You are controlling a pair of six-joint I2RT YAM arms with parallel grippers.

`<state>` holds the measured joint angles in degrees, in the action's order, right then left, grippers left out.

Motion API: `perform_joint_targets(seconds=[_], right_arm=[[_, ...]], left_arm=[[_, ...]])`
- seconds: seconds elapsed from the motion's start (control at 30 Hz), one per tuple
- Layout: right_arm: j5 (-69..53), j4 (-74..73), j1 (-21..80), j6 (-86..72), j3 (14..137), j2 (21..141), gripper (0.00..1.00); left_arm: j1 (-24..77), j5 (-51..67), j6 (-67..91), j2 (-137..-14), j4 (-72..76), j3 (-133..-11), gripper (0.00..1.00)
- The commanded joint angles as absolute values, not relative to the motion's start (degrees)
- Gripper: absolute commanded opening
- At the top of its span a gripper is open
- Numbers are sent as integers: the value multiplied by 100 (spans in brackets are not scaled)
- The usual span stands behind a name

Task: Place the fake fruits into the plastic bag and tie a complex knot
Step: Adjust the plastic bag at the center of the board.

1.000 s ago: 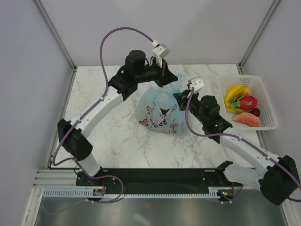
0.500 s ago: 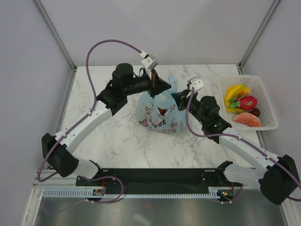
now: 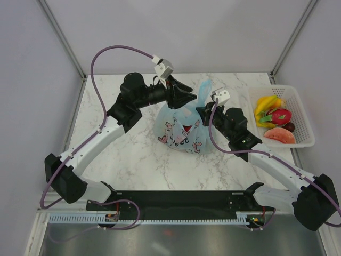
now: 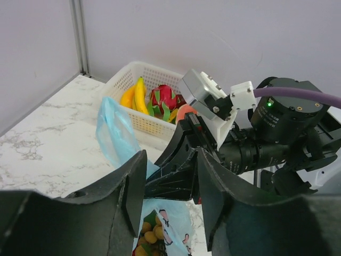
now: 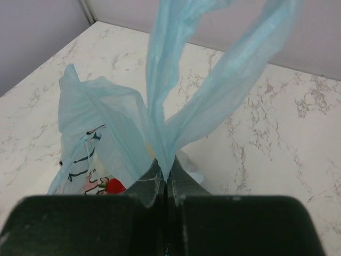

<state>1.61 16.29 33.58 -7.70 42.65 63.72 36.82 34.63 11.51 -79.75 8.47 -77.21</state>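
Observation:
The light-blue plastic bag [image 3: 181,130] sits mid-table with fake fruits inside: a tan cluster [image 4: 145,234] and a red piece [image 5: 112,185]. My right gripper [image 5: 168,173] is shut on the bag's handle loop [image 5: 213,80], which stands up above the fingers. My left gripper [image 4: 170,162] hovers just left of the right gripper [image 3: 205,110]. It is open, with nothing between its fingers and the other handle [image 4: 114,133] beside it. More fake fruits lie in the white basket [image 3: 305,114]: bananas [image 3: 265,104], dragon fruit [image 3: 279,114], an orange-red slice [image 3: 279,136] and a dark ball [image 3: 289,127].
The basket stands at the table's right edge against the wall frame. White walls close the table at the back and both sides. Purple cables arch over both arms. Bare marble lies left of and in front of the bag.
My left gripper has opened and let go of the bag handle, and the left arm has drawn back to the left. The right gripper keeps its grip and has barely moved.

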Motion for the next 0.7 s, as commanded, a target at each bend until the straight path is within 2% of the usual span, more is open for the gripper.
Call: perform_joint_targets(seconds=[0.0,0.07,0.17,0.67], right_arm=[[220,1644,3349,-782,4342,6372,0],[220,1652,3349,-774,4342,6363,0],[185,1670,3349,-782,4324,6346,0],[132,1652,3349,-765,4342,6319,0]], left_arm=[[3665,3341,1319,-8051,1090,-7919,52],[3665,2947,1213,-8033,959,-7954,64],[3674,2542,1020,-8216,652,-8260,73],[3771,2733,413,-10133,-1151,-10669,75]])
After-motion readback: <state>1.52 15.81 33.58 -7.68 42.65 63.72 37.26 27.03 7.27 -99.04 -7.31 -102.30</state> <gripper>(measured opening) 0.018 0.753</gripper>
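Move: The bag's loose upper end, a twisted tail of film standing up out of the right fingers, is about 7 cm ahead of the left hand, 5 cm to its right and 7 cm lower. The right hand's pinch on the bag neck lies some 5 cm ahead, 5 cm right and 15 cm below; the filled bag body sits about 3 cm ahead, 4 cm left and 33 cm down. From the right hand the tail is 3 cm ahead, not off to either side, and 8 cm up. Forward about 8 cm, and in the later part also some 4 cm to the right, the left hand swings towards the bag's tail, bobbing up slightly before sinking again. Its part-open fingers spread wide early on, and the wrist turns under 10 degrees counter-clockwise with a slight late roll. The right hand stays put, still pinching the bag neck. ##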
